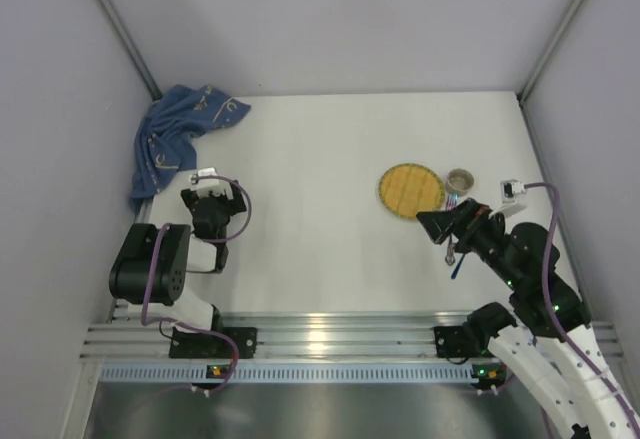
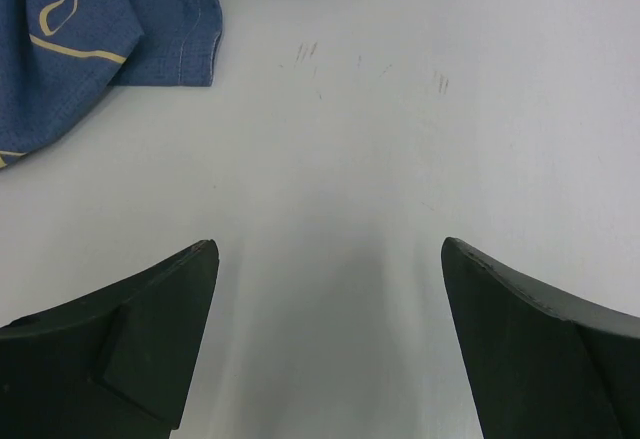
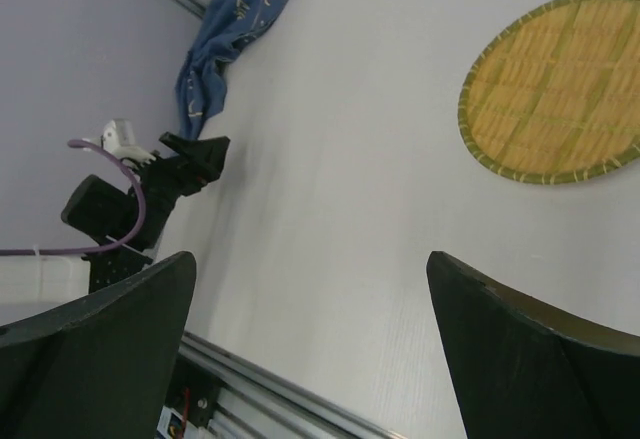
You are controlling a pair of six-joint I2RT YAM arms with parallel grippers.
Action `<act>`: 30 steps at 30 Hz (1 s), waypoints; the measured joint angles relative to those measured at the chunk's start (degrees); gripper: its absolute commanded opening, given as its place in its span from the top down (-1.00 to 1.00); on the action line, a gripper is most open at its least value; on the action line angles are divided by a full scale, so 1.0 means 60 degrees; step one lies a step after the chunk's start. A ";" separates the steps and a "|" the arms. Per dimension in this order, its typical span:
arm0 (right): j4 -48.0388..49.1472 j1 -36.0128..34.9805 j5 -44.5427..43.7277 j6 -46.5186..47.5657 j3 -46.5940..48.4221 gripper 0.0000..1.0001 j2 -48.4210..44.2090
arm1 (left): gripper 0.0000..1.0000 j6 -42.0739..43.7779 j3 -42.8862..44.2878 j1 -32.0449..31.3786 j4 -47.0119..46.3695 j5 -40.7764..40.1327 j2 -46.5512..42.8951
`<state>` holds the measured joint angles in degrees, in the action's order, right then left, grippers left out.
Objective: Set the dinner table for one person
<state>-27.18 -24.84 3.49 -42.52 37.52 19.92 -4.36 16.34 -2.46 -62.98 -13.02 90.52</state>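
The white dinner table (image 1: 320, 179) carries a crumpled blue patterned cloth (image 1: 180, 139) at the far left and a round yellow woven-look plate (image 1: 410, 189) at the right. A small round cup (image 1: 460, 179) stands just right of the plate. My left gripper (image 1: 213, 195) is open and empty, low over bare table just near of the cloth (image 2: 90, 39); its jaws stand wide apart (image 2: 328, 249). My right gripper (image 1: 436, 225) is open and empty, hovering just near of the plate (image 3: 555, 89), with its jaws wide apart (image 3: 310, 259).
A blue-handled utensil (image 1: 457, 264) lies on the table partly under my right arm. Grey walls close in the table on the left, right and back. A metal rail (image 1: 330, 334) runs along the near edge. My left arm (image 3: 140, 199) shows in the right wrist view.
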 measured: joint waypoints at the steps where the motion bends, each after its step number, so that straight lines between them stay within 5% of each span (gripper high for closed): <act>1: -0.0175 0.0000 -0.0058 -0.0011 0.0000 -1.00 0.0000 | -0.97 0.0007 0.0004 0.0000 0.0004 0.0029 0.0000; 21: -0.2215 0.0000 0.0965 0.0328 0.1264 -0.99 0.3009 | -0.97 0.0149 0.0153 -0.0026 0.0448 0.0306 -0.0022; 24: -0.2619 0.0000 0.1042 0.0678 0.1260 -1.00 0.3672 | -0.97 0.0466 0.1566 -0.0565 0.2980 0.0000 -0.0401; 30: -0.3432 0.0000 0.0583 0.1461 0.1796 -0.99 0.4532 | -0.90 -0.0820 0.7490 -0.1118 0.8149 0.0168 -0.0696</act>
<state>-47.77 -24.84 6.98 -33.76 48.29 47.11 -9.28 61.28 -9.17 -14.09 -12.01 86.35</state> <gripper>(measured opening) 0.996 0.985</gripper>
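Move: From the right hand the woven plate lies about 26 cm ahead, hardly 1 cm left, and some 25 cm below; the cup stands roughly 28 cm ahead and 12 right, the ornate fork about 14 ahead and 8 right on the table. For the left hand, the nearest thing is the blue cloth, its middle about 26 cm ahead, 13 left and 6 lower. The right hand sinks about 9 cm almost straight down towards the level of the woven plate and fork, hardly gaining any ground forward, while its wrist tips the open fingers down some 35 degrees so that they slant steeply at the bare table on the near side of the plate. The left hand stays almost in place low over the table at first, then sweeps quickly up about 17 cm, also forward some 10 cm and to its right, wide open and empty, rising clear of the table to the right of the blue cloth. ##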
